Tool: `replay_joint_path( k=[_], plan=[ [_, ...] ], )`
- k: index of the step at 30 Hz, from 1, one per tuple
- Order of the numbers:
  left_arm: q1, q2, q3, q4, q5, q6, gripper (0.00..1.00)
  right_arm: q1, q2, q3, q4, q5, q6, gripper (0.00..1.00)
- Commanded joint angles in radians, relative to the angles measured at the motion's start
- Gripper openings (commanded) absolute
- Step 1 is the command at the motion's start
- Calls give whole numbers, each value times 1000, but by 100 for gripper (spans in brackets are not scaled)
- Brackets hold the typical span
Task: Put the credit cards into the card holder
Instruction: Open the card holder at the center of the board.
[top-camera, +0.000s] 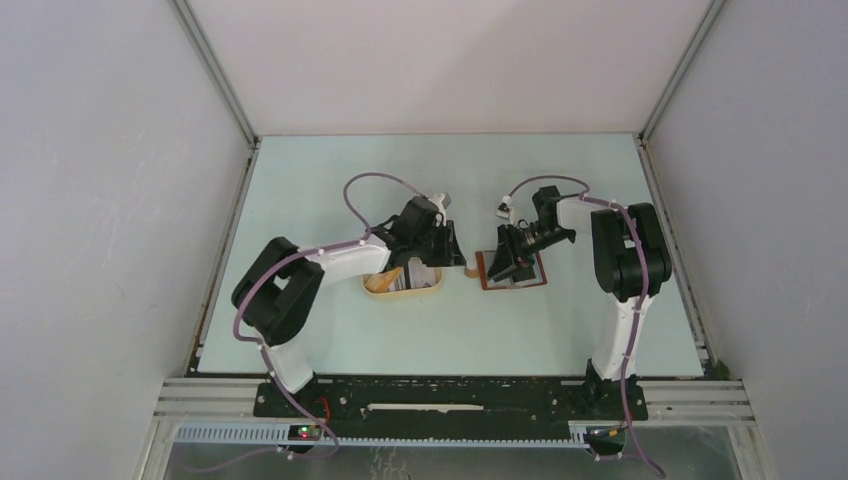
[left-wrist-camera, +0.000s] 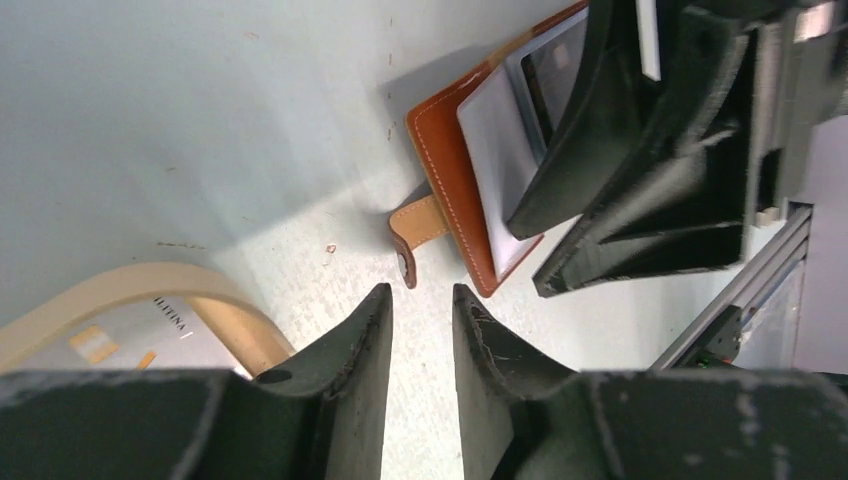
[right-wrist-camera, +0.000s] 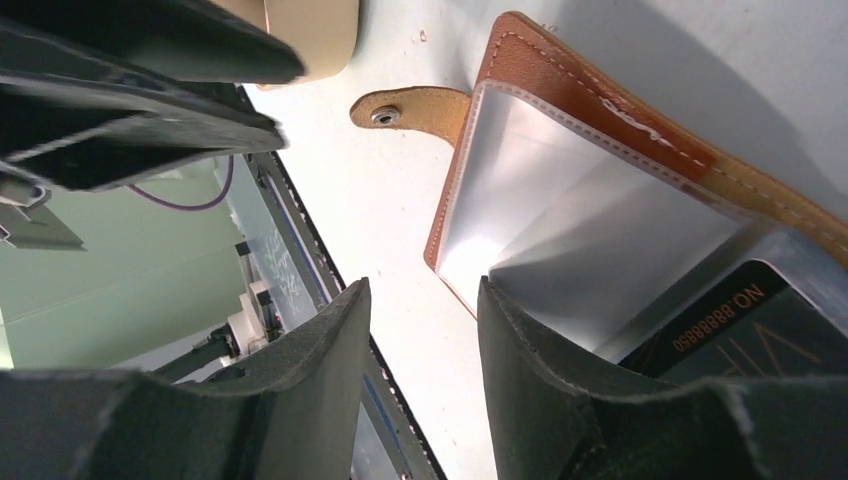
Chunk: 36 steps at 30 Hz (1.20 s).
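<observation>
The card holder (top-camera: 528, 277) lies open on the table, reddish-brown leather (left-wrist-camera: 437, 135) with clear greyish pockets (right-wrist-camera: 560, 190) and a snap strap (right-wrist-camera: 415, 106) pointing left. A dark card (right-wrist-camera: 745, 322) with gold print sits inside a pocket. More credit cards (top-camera: 412, 279) lie in the oval cream tray (top-camera: 375, 288). My left gripper (left-wrist-camera: 422, 292) hovers just left of the strap, jaws a little apart with only table between them. My right gripper (right-wrist-camera: 422, 285) is open over the holder's near-left corner, one finger (right-wrist-camera: 540, 370) resting on the clear pocket.
The tray's tan rim (left-wrist-camera: 150, 285) curves at my left gripper's left side, a whitish card (left-wrist-camera: 120, 335) inside it. The two grippers are very close together (top-camera: 480, 258). The table's near edge and rail (right-wrist-camera: 300, 260) show behind the right fingers.
</observation>
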Motion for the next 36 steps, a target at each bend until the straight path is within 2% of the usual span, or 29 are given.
replay_joint_path(
  k=[1, 4, 10, 13, 18, 26, 32, 36],
  plan=[
    [14, -115, -43, 53, -26, -16, 33, -5, 3, 6, 19, 19, 23, 52],
    [14, -134, -63, 153, 42, -42, 28, -5, 3, 10, 12, 18, 13, 49],
    [1, -74, -37, 248, 135, -98, 13, -10, 10, 17, 4, 33, 6, 23],
    [-4, -35, -14, 267, 154, -113, 12, -16, 11, 17, 11, 65, 18, 11],
    [-18, 46, 39, 278, 186, -125, 12, -19, 18, 17, 34, 152, 49, 0],
    [-38, 139, 105, 263, 204, -135, 11, -18, 31, 17, 39, 182, 54, 0],
    [-42, 200, 153, 187, 183, -111, 11, -23, 1, 17, 32, 166, 22, 0],
    [-47, 244, 189, 120, 155, -81, 10, -32, -41, 18, 16, 140, -18, 6]
  ],
)
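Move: The open card holder lies mostly to the left hand's right, its middle about 11 cm that way, 1 cm farther out and 5 cm below. The strap reaches towards this hand, some 4 cm to its right and 1 cm ahead; the card box stands about 11 cm to its left, level with it in reach. The right hand hangs over the near-left part of the holder: the holder's middle is roughly 3 cm to its right, 2 cm ahead and 3 cm below, the strap 5 cm left and 1 cm ahead. Down and to the right, by under 3 cm and 2 cm, the right hand shuts its half-open fingers and presses their tips down on the clear sleeve near the holder's near edge, then holds there. The left hand arcs up about 6 cm and rightward, then sinks back nearly to its starting height above the holder's left end, some 7 cm over in all; its fingers narrow and it rolls a little, its left side dipping. ##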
